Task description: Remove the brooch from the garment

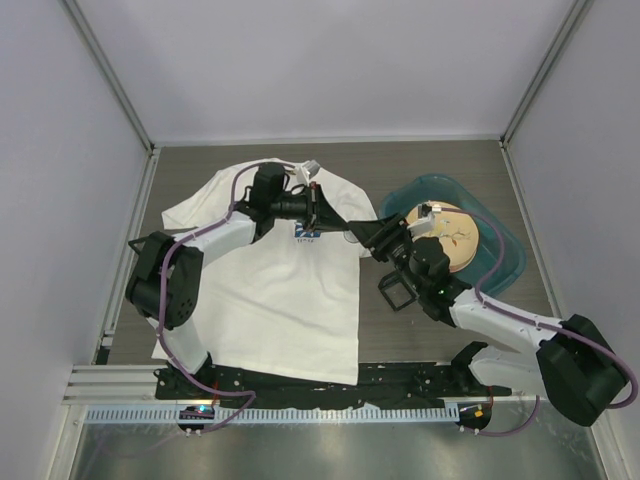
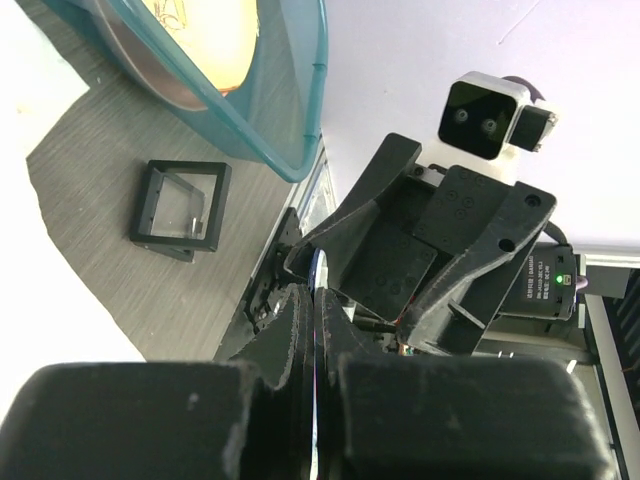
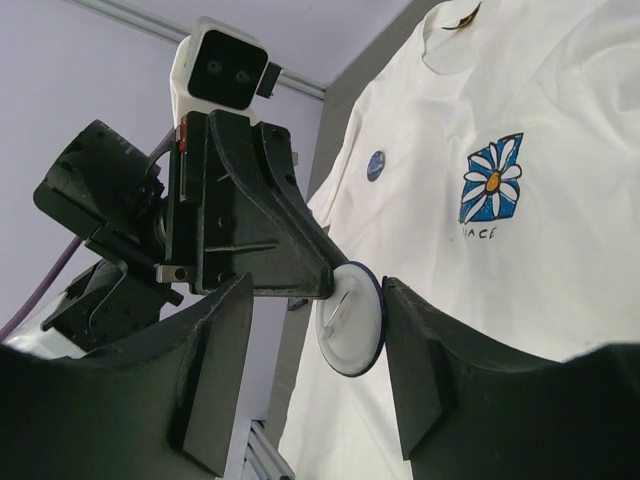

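The white T-shirt garment (image 1: pixel 270 290) lies flat, with its blue-and-white flower print (image 3: pixel 492 178) on the chest. My left gripper (image 2: pixel 316 300) is shut on a brooch (image 3: pixel 352 320), a round badge with a white back, a pin clasp and a dark-blue rim, held edge-on above the shirt. My right gripper (image 3: pixel 318 290) is open, one finger on each side of the badge, and the right-hand finger (image 3: pixel 440 360) sits very near its rim. Another small dark-blue round pin (image 3: pixel 376 164) sits on the shirt left of the print.
A teal tub (image 1: pixel 505 245) holding a round wooden piece (image 1: pixel 455 235) stands right of the shirt. A small black square box (image 2: pixel 180 210) rests on the table between shirt and tub. Enclosure walls stand on the left, right and far sides.
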Motion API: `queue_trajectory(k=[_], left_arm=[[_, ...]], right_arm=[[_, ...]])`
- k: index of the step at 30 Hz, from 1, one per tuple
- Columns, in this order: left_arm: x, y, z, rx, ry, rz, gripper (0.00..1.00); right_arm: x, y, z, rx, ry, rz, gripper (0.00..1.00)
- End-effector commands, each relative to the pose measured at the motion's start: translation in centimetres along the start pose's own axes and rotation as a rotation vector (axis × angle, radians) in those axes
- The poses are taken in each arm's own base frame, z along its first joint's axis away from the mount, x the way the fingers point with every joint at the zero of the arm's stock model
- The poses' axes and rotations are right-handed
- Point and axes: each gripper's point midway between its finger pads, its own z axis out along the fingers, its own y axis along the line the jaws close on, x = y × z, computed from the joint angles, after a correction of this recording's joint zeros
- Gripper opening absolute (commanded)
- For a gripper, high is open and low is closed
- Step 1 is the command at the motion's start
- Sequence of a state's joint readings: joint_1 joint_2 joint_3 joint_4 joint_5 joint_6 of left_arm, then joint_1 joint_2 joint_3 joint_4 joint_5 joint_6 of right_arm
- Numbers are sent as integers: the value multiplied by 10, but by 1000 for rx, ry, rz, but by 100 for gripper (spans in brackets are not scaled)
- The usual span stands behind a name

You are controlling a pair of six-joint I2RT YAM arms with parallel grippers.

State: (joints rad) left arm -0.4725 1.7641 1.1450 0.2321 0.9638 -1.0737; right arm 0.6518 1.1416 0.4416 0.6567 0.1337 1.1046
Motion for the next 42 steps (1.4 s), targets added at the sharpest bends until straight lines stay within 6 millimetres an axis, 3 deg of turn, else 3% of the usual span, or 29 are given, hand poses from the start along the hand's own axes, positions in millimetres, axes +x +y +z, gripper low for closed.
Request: queue_trajectory(k=[1, 6, 10, 13, 17, 23, 31, 37, 40, 41, 42], left_arm=[[0, -26, -5, 50, 14, 57, 0], [0, -31, -6, 66, 17, 57, 0], [0, -34, -6, 79, 14, 56, 0], [1, -37, -7, 91, 13, 60, 0], [1, -41, -8, 99, 12, 64, 0], [2, -45, -9, 113, 11, 68, 0], [8, -47, -4, 119, 27, 72, 0], [9, -37, 1, 106, 39, 48, 0], [9, -38, 1, 106, 38, 53, 0], [10, -37, 2, 105, 45, 51, 0], [10, -37, 2, 104, 47, 52, 0]], right_arm=[[-8, 3, -10, -7, -1, -81, 61], [-4, 2, -22, -46, 40, -104, 57], [-10, 10, -28, -86, 24, -100, 44], [-11, 13, -28, -94, 23, -102, 40], [-13, 15, -28, -98, 20, -94, 41], [-8, 0, -29, -44, 28, -67, 44], [-6, 7, -28, -93, 27, -48, 38], [-6, 13, -29, -126, 35, -36, 27], [-7, 14, -28, -133, 38, -44, 16], [-6, 10, -28, -113, 45, -52, 3], [-6, 6, -28, -90, 49, -68, 1]])
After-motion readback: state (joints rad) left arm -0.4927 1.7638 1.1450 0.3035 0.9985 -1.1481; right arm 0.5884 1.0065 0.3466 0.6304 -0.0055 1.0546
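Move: The brooch is already pinched in the left gripper's fingertips, its disc hanging about 2 cm below, 2 cm nearer the base and 1 cm to the right of them. It sits between the open right fingers, about 1 cm below their midpoint. From the right gripper, the black frame stands about 12 cm back and 8 cm right, the daisy print about 10 cm left and level with it, and the teal basket's middle some 20 cm right and 2 cm back, all roughly 19 cm below. Ease the half-open right gripper back about 2.5 cm and to its right by 1.5 cm, then hold it near there while the fingers narrow in stages around the brooch's lower rim until they are nearly shut. Keep the left grip shut on the brooch and raise it some 1.5 cm, drifting slightly back and right. ##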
